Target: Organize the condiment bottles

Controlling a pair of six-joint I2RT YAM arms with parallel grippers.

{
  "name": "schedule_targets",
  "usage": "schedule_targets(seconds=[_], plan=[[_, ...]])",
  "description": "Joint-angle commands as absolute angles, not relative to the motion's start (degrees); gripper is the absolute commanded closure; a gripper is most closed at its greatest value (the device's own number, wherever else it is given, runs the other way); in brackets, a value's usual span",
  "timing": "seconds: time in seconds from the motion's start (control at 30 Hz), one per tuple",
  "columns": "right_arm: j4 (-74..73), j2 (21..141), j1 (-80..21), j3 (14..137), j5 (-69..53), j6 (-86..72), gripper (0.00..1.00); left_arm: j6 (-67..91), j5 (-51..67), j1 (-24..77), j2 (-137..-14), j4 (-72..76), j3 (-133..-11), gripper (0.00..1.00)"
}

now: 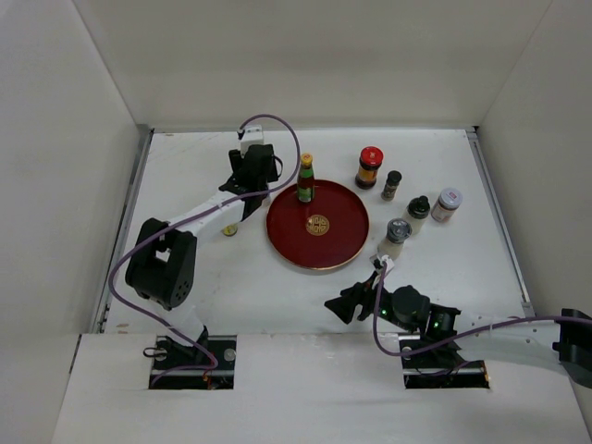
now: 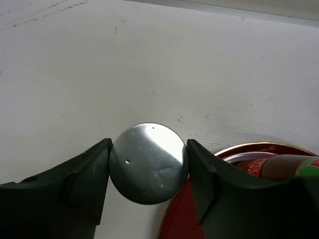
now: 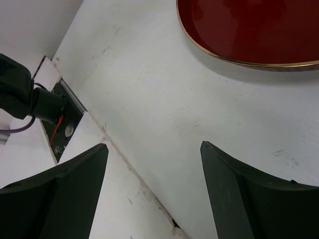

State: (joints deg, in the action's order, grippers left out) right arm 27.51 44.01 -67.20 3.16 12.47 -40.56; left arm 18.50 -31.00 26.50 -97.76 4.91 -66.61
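Observation:
A silver-capped jar (image 2: 148,163) sits between the fingers of my left gripper (image 2: 148,155), and both fingers press on its lid, just left of the red tray (image 2: 177,219). From above, the left gripper (image 1: 251,188) hides that jar. A yellow-capped green bottle (image 1: 305,178) stands on the tray (image 1: 340,239) at its back edge. Right of the tray stand a red-capped jar (image 1: 370,167), a small black-capped bottle (image 1: 392,184), another black-capped bottle (image 1: 418,210), a silver-lidded jar (image 1: 448,204) and a grey-capped bottle (image 1: 398,233). My right gripper (image 1: 357,301) is open, low over the table in front of the tray.
A small bottle (image 1: 229,228) stands under my left forearm, left of the tray. White walls close in the table on three sides. The tray's gold-rimmed near edge (image 3: 239,60) lies ahead of my right gripper (image 3: 154,149), and the left arm's base (image 3: 30,102) is to its left.

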Motion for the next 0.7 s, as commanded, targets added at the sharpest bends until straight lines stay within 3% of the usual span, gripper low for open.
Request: schedule_targets(seconds=[0.0,0.33,0.67], plan=[[30.4,44.2,-67.6,4.4,13.4,-41.0,0.18,18.5,-31.6,26.4,-96.3,6.8,-67.9,0.65],[30.5,43.9,-67.6,4.3,13.4,-41.0,0.18,15.5,-35.2,32.1,-82.1,7.5,-64.3,0.69],[30.5,43.9,-67.6,4.3,13.4,-41.0,0.18,16.4,-35.5,38.7,-82.9,9.6,-63.6,0.69]])
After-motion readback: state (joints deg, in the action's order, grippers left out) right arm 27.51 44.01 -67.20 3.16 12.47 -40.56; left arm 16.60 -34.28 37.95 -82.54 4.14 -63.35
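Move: About 16 cm to the right of the left hand and 8 cm back lies the middle of the red plate, roughly 9 cm lower; the hand is already shut on the silver-capped bottle, which still stands on the table. The green bottle stands on the plate's far side, some 12 cm to the right and level with the hand. The small brown bottle is around 10 cm left and 9 cm back. For the right hand, the plate's middle is some 26 cm ahead and 7 cm left. Keeping its grip on the silver-capped bottle, the left hand lifts it about 9 cm while drawing back some 6 cm, and swings nearly as far to the right, mostly late, to bring it in over the plate's left part. The fingers tip up around 10 degrees and the wrist turns slightly clockwise; the rise levels off at the end. ##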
